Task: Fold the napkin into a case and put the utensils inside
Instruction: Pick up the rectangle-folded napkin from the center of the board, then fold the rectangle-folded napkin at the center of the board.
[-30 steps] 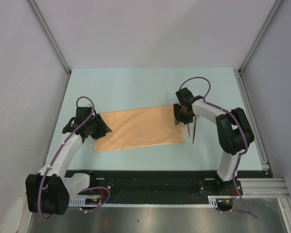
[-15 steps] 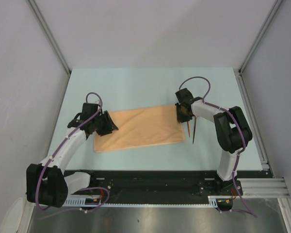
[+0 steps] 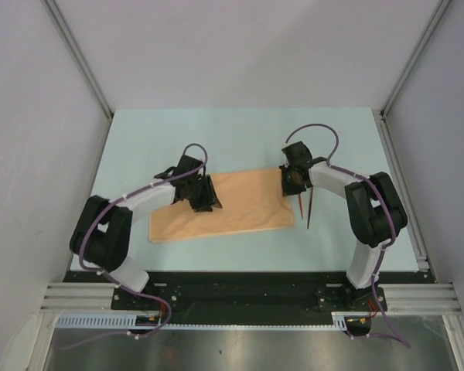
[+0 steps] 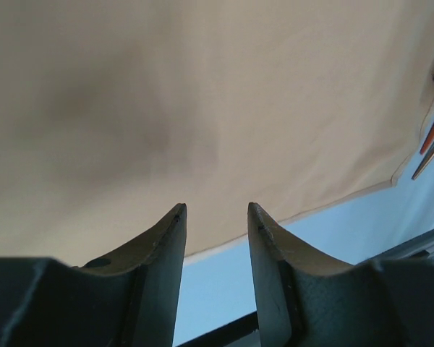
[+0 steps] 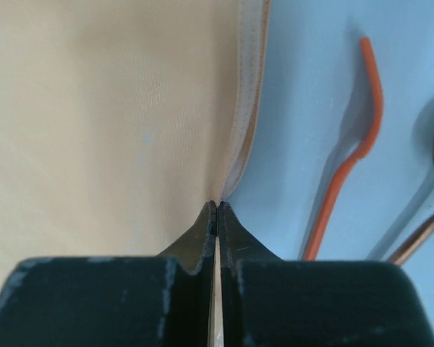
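Note:
The peach-orange napkin (image 3: 247, 202) lies flat on the table as a broad rectangle; a case is not in view. My right gripper (image 3: 288, 185) is shut on the napkin's right edge (image 5: 246, 108), and a thin strip of cloth shows between its closed jaws (image 5: 217, 204). Just right of that edge lie the utensils (image 3: 305, 207): a curved orange-red stick (image 5: 351, 155) and a spoon (image 5: 419, 231) beside it. My left gripper (image 3: 209, 199) hovers over the left-middle of the napkin (image 4: 202, 108), open with nothing between its fingers (image 4: 216, 207).
The pale blue table (image 3: 240, 139) is bordered by a metal rail on the right (image 3: 402, 193) and the black base rail at the near edge (image 3: 240, 282). Grey walls enclose the left, right and back.
My left arm swung right, from the napkin's left end to above its left-middle. My right gripper closed on the napkin's right edge.

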Motion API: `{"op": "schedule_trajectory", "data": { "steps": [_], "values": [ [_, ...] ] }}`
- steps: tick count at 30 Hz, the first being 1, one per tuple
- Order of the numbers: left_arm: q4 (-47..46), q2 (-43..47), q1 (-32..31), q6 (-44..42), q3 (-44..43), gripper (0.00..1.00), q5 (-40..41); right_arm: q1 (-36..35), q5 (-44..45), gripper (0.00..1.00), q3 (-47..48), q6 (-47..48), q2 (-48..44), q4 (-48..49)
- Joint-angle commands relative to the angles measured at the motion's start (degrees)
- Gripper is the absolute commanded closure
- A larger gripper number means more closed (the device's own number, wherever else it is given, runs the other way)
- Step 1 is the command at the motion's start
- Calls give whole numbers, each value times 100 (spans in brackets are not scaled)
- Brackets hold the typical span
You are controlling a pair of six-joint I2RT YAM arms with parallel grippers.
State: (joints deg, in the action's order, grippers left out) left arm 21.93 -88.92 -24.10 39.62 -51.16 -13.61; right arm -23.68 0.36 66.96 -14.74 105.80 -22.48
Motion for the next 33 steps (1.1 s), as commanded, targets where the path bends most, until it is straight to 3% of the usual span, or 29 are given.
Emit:
{"op": "schedule_trajectory", "data": {
  "steps": [1, 9, 17, 24, 30, 33],
  "values": [
    [-374, -730, -358, 485, -789, 56, 297, 416, -747, 100, -104, 15, -787, -81],
    [-532, -1759, -745, 986, -1282, 56, 315, 804, -1134, 100, -166, 33, -1570, -134],
    [-523, -2437, -1132, 1154, -2206, 57, 95, 821, -1705, 100, 71, -20, -1764, -169],
    [-251, -1236, -957, 759, -1575, 56, 455, 322, -1882, 100, 369, -230, -1703, -178],
    [4, -100, -193, 171, -765, 52, 316, -452, -1838, 100, 800, -521, -1238, -72],
    [355, 50, -139, -252, -974, 52, 175, -375, -1452, 100, 854, -433, -1070, -257]
  ]
}}
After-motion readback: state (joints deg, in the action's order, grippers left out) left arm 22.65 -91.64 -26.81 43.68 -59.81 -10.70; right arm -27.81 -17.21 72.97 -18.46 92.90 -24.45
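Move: The right hand already pinches the folded napkin's right edge, with the napkin's middle about 18 cm to its left, 4 cm back and just below. The red utensil lies some 4 cm to this hand's right and 1 cm back, the spoon 7 cm right and 4 cm back. From the open left hand, the napkin's middle is about 3 cm ahead, 3 cm right and 4 cm below. Keeping its shut pinch on the napkin's right edge, the right hand lifts it about 13 cm, first mostly straight up, then swinging left over the napkin, tilting some 20 degrees with its left side up. The left hand, staying open, sweeps right about 11 cm, forward and slightly down low over the cloth towards the lifted side, then turns back left about 9 cm and rises. ##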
